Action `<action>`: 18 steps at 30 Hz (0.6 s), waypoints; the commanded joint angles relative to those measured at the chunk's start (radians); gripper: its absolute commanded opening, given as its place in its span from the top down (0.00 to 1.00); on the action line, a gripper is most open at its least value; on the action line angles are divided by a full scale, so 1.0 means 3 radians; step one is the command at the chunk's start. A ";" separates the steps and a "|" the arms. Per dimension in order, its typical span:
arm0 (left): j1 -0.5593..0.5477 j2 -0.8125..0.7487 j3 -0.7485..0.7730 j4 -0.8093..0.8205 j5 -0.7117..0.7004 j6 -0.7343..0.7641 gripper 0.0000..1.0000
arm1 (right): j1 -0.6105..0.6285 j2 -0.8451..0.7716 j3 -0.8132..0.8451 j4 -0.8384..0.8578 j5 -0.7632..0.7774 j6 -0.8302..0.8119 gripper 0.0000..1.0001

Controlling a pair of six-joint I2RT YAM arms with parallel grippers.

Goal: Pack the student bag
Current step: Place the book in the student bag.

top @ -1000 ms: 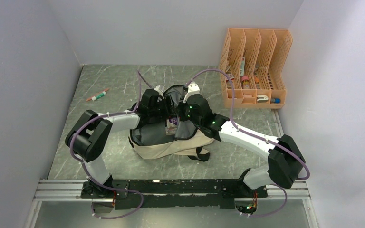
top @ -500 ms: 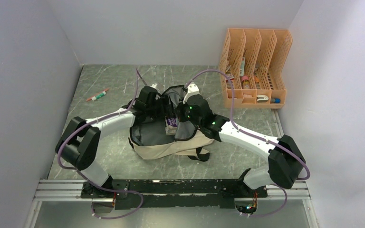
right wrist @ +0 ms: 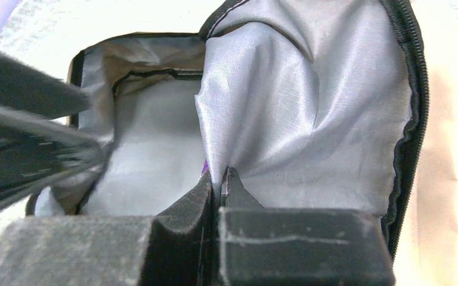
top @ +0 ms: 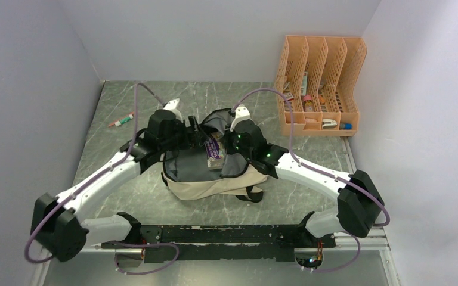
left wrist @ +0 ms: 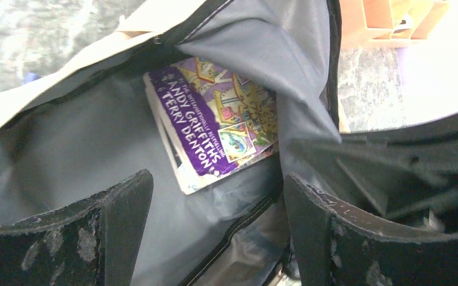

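Note:
The student bag [top: 214, 187], beige with a grey lining, lies open in the middle of the table. A purple paperback book [top: 215, 151] rests inside it, cover up, seen close in the left wrist view as the book [left wrist: 220, 119] on the lining [left wrist: 77, 149]. My left gripper [top: 197, 132] hovers at the bag's left rim, open, with nothing between its fingers [left wrist: 125, 205]. My right gripper [top: 229, 148] is shut on a fold of the bag's grey lining flap [right wrist: 310, 107] and holds it up, jaws pinched at the fold [right wrist: 217, 179].
An orange perforated file organizer [top: 321, 83] stands at the back right with small items in its slots. A red and green pen [top: 122, 120] lies on the table at the far left. Grey walls close in both sides and the back.
My left gripper has opened wide and drawn back to the left, out of the bag, leaving the book inside. Its elbow swung down and left. The right arm has not moved.

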 commanded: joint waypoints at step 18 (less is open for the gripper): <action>0.0193 -0.0497 0.0104 -0.0658 -0.0931 0.0399 0.18 | -0.0701 -0.0268 0.0418 -0.0206 -0.0134 -0.0779 1.00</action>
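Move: Some 8 cm to the right of the open left hand, about 1 cm nearer the base and 11 cm lower, the book lies in the bag. From the shut right hand, which already holds the bag's grey flap, the book is about 4 cm left, 1 cm ahead and 10 cm down. The blue marker lies on the table roughly 10 cm left of the left hand, 3 cm back and 16 cm below. Keeping its pinch on the grey flap, the right hand pulls to the right about 6 cm and forward some 4 cm, rising slightly, away from the book. The left hand, empty and still wide open, swings about 8 cm left, away from the book towards the bag's left rim, lifting a couple of centimetres and turning roughly 10 degrees counter-clockwise as it rolls its left side up. ##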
